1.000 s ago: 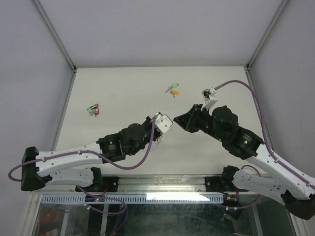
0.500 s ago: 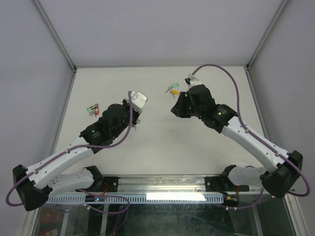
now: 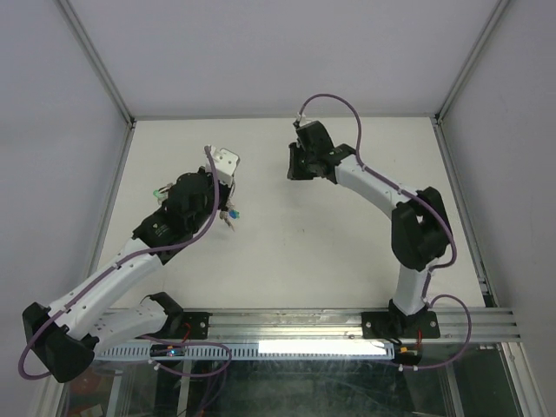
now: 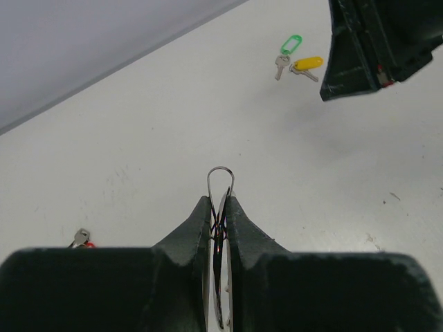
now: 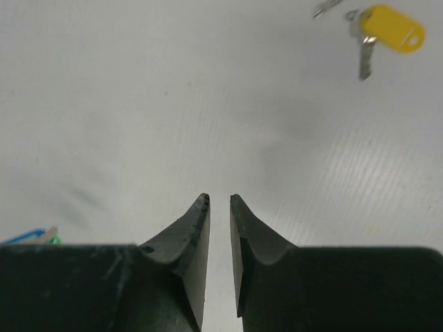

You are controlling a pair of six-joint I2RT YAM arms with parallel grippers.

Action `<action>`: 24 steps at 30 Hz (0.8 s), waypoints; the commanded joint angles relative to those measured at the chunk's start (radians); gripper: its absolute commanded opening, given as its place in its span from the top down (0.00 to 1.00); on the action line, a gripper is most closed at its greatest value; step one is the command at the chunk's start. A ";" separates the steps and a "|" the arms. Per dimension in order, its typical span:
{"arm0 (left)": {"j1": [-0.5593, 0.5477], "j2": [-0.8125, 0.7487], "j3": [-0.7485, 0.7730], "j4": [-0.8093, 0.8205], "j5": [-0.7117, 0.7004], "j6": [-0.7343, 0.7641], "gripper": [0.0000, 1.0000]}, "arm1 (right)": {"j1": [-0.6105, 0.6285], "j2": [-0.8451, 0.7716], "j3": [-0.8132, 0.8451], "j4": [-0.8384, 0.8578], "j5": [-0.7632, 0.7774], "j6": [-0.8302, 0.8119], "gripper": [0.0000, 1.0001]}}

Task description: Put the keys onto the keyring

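Observation:
My left gripper is shut on the keyring, a thin silver wire loop sticking out past the fingertips. From above, the left gripper hangs left of centre with the keyring's small keys dangling under it. The green key and yellow key lie together on the table at the far right of the left wrist view, beside my right gripper. The right gripper is open by a narrow gap, holding nothing, and the yellow key lies ahead to its right. From above, the right gripper hides both keys.
Another small key bunch with a red tag lies near the table's left edge, also seen as the red-tagged bunch. A sliver of blue and green shows at the right wrist view's lower left. Grey walls close off the back and sides.
Both arms have swung away from the table's middle toward the back. The left arm carried the keyring back and left. The right gripper moved left over the green and yellow keys.

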 commanded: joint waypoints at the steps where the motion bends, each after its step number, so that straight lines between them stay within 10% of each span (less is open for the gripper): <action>1: 0.010 0.020 -0.012 0.095 -0.012 -0.028 1.00 | -0.068 0.126 0.171 0.017 0.081 -0.111 0.78; 24: 0.021 0.071 -0.052 0.144 -0.027 -0.024 1.00 | -0.134 0.517 0.518 0.008 0.361 0.035 0.49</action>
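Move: The key with the yellow tag lies about 18 cm ahead of the right gripper, some 5 cm to its right and about 13 cm below. The green-tagged key lies about 4 cm farther out than that one and 2 cm to its left. The keyring in the left fingers is about 8 cm back from the right gripper, 18 cm to its left and 8 cm higher. From the left gripper, the yellow-tagged key is roughly 26 cm ahead, 22 cm right and 24 cm below. Reach the right gripper forward about 15 cm and down some 9 cm, drifting a little right, towards the yellow-tagged key. Spread its nearly shut fingers to about half open on the way and turn the wrist about 15 degrees clockwise, easing off just short of the keys without touching them. Keep the left fingers shut on the keyring while that hand sinks about 3 cm. ##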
